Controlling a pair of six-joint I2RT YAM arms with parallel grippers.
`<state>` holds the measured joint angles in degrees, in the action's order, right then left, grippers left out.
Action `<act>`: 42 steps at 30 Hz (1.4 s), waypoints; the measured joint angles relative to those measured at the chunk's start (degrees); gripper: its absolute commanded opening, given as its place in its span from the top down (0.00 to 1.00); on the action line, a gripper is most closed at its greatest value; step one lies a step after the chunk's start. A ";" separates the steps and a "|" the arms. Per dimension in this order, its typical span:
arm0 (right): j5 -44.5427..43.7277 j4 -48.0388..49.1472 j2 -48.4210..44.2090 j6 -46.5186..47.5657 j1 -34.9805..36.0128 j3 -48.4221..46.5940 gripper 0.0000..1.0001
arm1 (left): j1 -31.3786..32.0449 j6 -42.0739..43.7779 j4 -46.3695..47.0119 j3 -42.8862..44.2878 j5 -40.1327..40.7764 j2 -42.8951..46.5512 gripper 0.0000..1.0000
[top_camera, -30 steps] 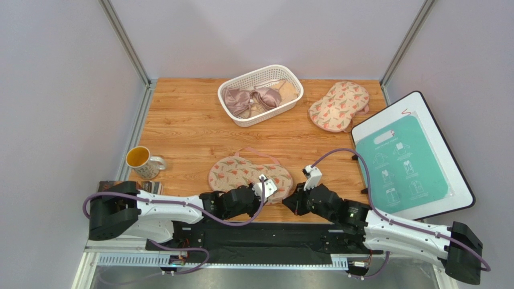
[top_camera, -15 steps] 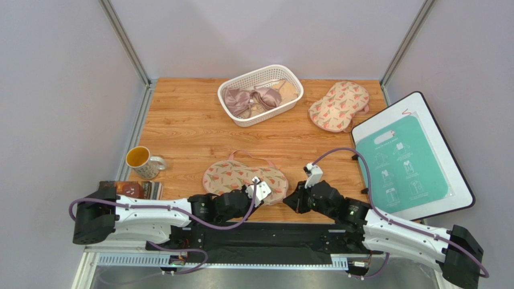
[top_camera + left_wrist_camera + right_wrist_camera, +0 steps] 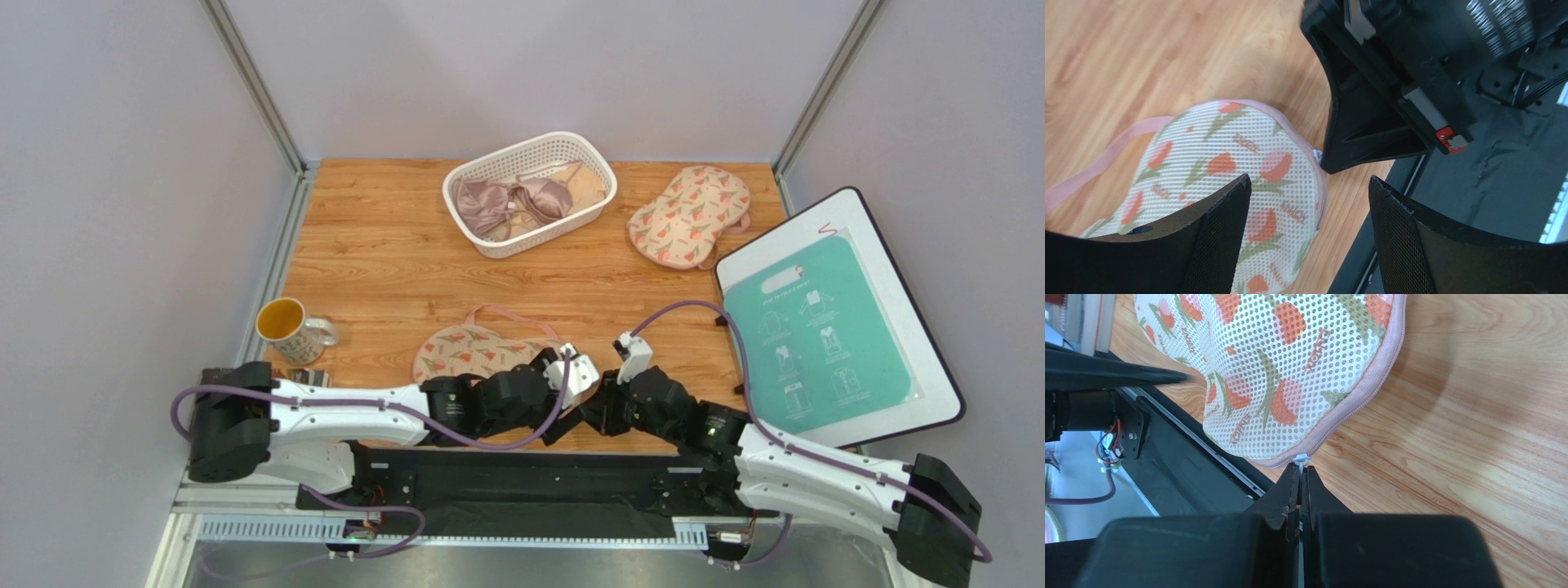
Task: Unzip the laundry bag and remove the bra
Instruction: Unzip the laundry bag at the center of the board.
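The laundry bag (image 3: 472,352), a floral mesh pouch with pink zip edging, lies flat near the table's front edge. My right gripper (image 3: 1300,470) is shut on the small white zip pull (image 3: 1301,459) at the bag's (image 3: 1290,367) near corner. My left gripper (image 3: 1309,184) hovers open over the bag's (image 3: 1247,165) right end, one finger above the mesh and the other above the table edge, with nothing between them. From above, the left gripper (image 3: 567,404) and right gripper (image 3: 597,404) almost meet. The bra is in the white basket; the top view shows it.
A white basket (image 3: 530,192) holding a mauve satin bra stands at the back. A second floral pouch (image 3: 689,214) lies at back right. A white board with a teal sheet (image 3: 834,325) fills the right side. A mug (image 3: 290,328) stands at front left.
My left gripper has opened and swung right, close to the right gripper. The bag's right end now lies under it. The right gripper has stayed shut on the zip pull.
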<state>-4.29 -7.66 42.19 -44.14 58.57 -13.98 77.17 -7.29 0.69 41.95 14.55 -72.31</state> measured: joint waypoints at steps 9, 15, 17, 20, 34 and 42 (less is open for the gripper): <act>0.37 -0.26 -2.89 0.02 -0.02 0.00 1.00 | 0.02 -0.07 0.81 0.85 -0.24 -10.93 0.27; 0.74 -0.48 -2.91 0.02 -0.04 0.00 1.00 | 0.00 -0.31 1.44 0.85 2.05 -12.26 0.42; 0.92 -0.59 -2.91 0.04 -0.07 0.00 1.00 | 0.02 -0.33 1.60 0.85 2.99 -13.14 0.48; 1.01 -0.74 -2.91 0.07 -0.07 0.00 1.00 | 0.02 -0.48 1.75 0.85 4.55 -14.43 0.69; 1.62 -0.37 -1.03 0.26 -1.29 -0.02 1.00 | 0.61 -0.46 6.05 -2.58 5.62 -13.73 1.00; 4.96 -0.28 -1.01 0.92 -6.97 -0.02 1.00 | 0.70 0.68 9.01 -9.44 4.68 -5.97 1.00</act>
<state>0.67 -7.94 41.19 -43.22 51.59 -14.00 77.87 -6.61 9.69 32.51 19.22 -78.28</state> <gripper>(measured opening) 0.006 0.017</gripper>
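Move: The left hand hovers open over the laundry bag's near right end: the zipped edge it goes for lies about 8 cm below and 1 cm ahead, level sideways. The zipper pull is about 2 cm ahead, 2 cm right and 8 cm below, already pinched in the right fingers, which have that edge just 1 cm back and 2 cm left of them. From the left hand, the bag's middle is about 7 cm ahead and 10 cm left; the pink strap some 15 cm ahead and 8 cm left, both about 11 cm down. The left hand drops about 8 cm onto the bag's zipped edge beside the right fingers, tipping some 10 degrees steeper, and its open fingers shut to pinch the edge, then draw it about 2.5 cm left and slightly up. The right hand keeps its pinch on the zipper pull, rising and sinking about a centimetre while the left takes hold, then draws the pull forward and slightly right, about 1.5 cm, away from the left hand's grip. ##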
